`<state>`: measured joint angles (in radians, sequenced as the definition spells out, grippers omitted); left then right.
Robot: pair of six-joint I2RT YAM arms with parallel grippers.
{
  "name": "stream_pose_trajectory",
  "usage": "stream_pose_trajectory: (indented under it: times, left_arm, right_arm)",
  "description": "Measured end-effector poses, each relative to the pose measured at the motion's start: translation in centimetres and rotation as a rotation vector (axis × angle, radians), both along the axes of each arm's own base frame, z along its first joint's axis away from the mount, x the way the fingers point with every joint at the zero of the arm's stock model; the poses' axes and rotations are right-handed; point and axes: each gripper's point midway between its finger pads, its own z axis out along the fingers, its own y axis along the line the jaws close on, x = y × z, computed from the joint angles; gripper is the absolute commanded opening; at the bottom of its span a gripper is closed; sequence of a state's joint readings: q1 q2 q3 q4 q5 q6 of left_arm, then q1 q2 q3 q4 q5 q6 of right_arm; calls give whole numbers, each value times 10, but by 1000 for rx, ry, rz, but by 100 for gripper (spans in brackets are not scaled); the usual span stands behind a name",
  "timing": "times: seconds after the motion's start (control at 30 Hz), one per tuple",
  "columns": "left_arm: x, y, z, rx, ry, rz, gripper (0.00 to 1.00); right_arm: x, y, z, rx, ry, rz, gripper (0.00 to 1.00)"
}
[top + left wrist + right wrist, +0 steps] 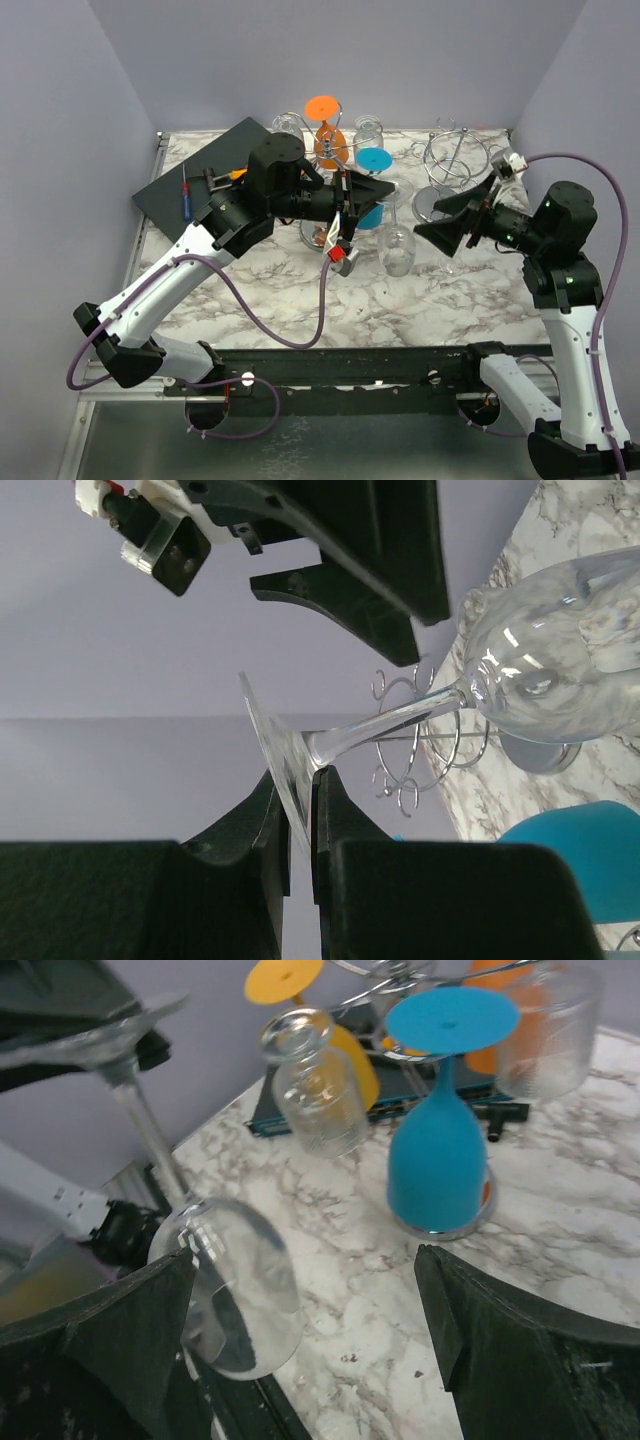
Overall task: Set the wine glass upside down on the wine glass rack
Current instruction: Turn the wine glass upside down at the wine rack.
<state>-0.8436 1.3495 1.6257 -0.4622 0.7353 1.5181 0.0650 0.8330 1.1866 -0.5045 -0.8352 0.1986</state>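
A clear wine glass [397, 250] hangs upside down over the middle of the marble table, bowl lowest. My left gripper [385, 190] is shut on the edge of its flat foot. In the left wrist view the foot is pinched between the two fingers of the left gripper [300, 790], and the stem slopes away to the bowl [560, 660]. My right gripper [428, 218] stands open just right of the glass. In its own view the right gripper [305, 1260] has the bowl [240, 1290] beside its left finger, not gripped. An empty wire rack [455, 155] stands at the back right.
A second rack [340, 150] at the back centre carries a blue glass [438, 1150], an orange glass [322, 107] and clear tumblers [315, 1090], all upside down. A black board [210, 165] with a blue screwdriver [185, 195] lies at the back left.
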Motion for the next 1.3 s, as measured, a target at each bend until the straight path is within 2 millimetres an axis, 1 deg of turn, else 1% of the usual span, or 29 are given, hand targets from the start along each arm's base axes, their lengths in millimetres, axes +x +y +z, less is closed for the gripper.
stream_pose_trajectory:
  times: [0.13,0.23,0.3,0.4,0.5,0.6,0.67,0.93,1.3]
  left_arm:
    - [-4,-4,0,0,-43,-17,0]
    - [-5,-6,3,-5,-75,-24,0]
    - [-6,-6,3,-5,-90,-26,0]
    - [-7,-9,3,-3,-107,-29,0]
    - [-9,-12,0,3,-113,-35,0]
    - [-12,-17,-3,9,-113,-47,0]
    - [-12,-19,-4,14,-116,-45,0]
    - [-7,-22,-7,21,-126,-24,0]
    - [1,-35,-20,41,-111,-25,0]
  right_arm:
    - [-29,13,-18,21,-27,148,100]
    - [-46,19,-28,32,-55,236,100]
    - [-54,22,-31,35,-82,280,99]
    - [-59,24,-40,32,-116,321,99]
    - [-56,25,-55,29,-118,324,99]
    - [-46,23,-69,25,-108,298,100]
    - [-40,23,-75,29,-114,284,100]
    - [-28,27,-78,61,-153,314,99]
    - [-18,35,-88,68,-129,370,99]
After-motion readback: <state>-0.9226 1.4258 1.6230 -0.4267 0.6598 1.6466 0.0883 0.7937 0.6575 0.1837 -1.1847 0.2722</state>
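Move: The wine glass's bowl hangs mouth down below its foot, which the left fingers already pinch; it lies some 7 cm left of the open right hand, 2 cm back and 7 cm lower. From the left hand, that right gripper stands about 9 cm to the right, level fore and aft, 6 cm lower. The hung blue goblet is about 8 cm ahead of the left hand, 2 cm to its left and 9 cm below. The upturned wine glass is brought to the open right gripper: the left hand keeps its pinch at the foot, carries it about 3.5 cm right and slightly down, and rolls its hanging bowl a little forward. Towards that bowl the right hand sinks about 9 cm, first swinging back and left, then easing forward again, turning some 20 degrees counter-clockwise, fingers wide open. ##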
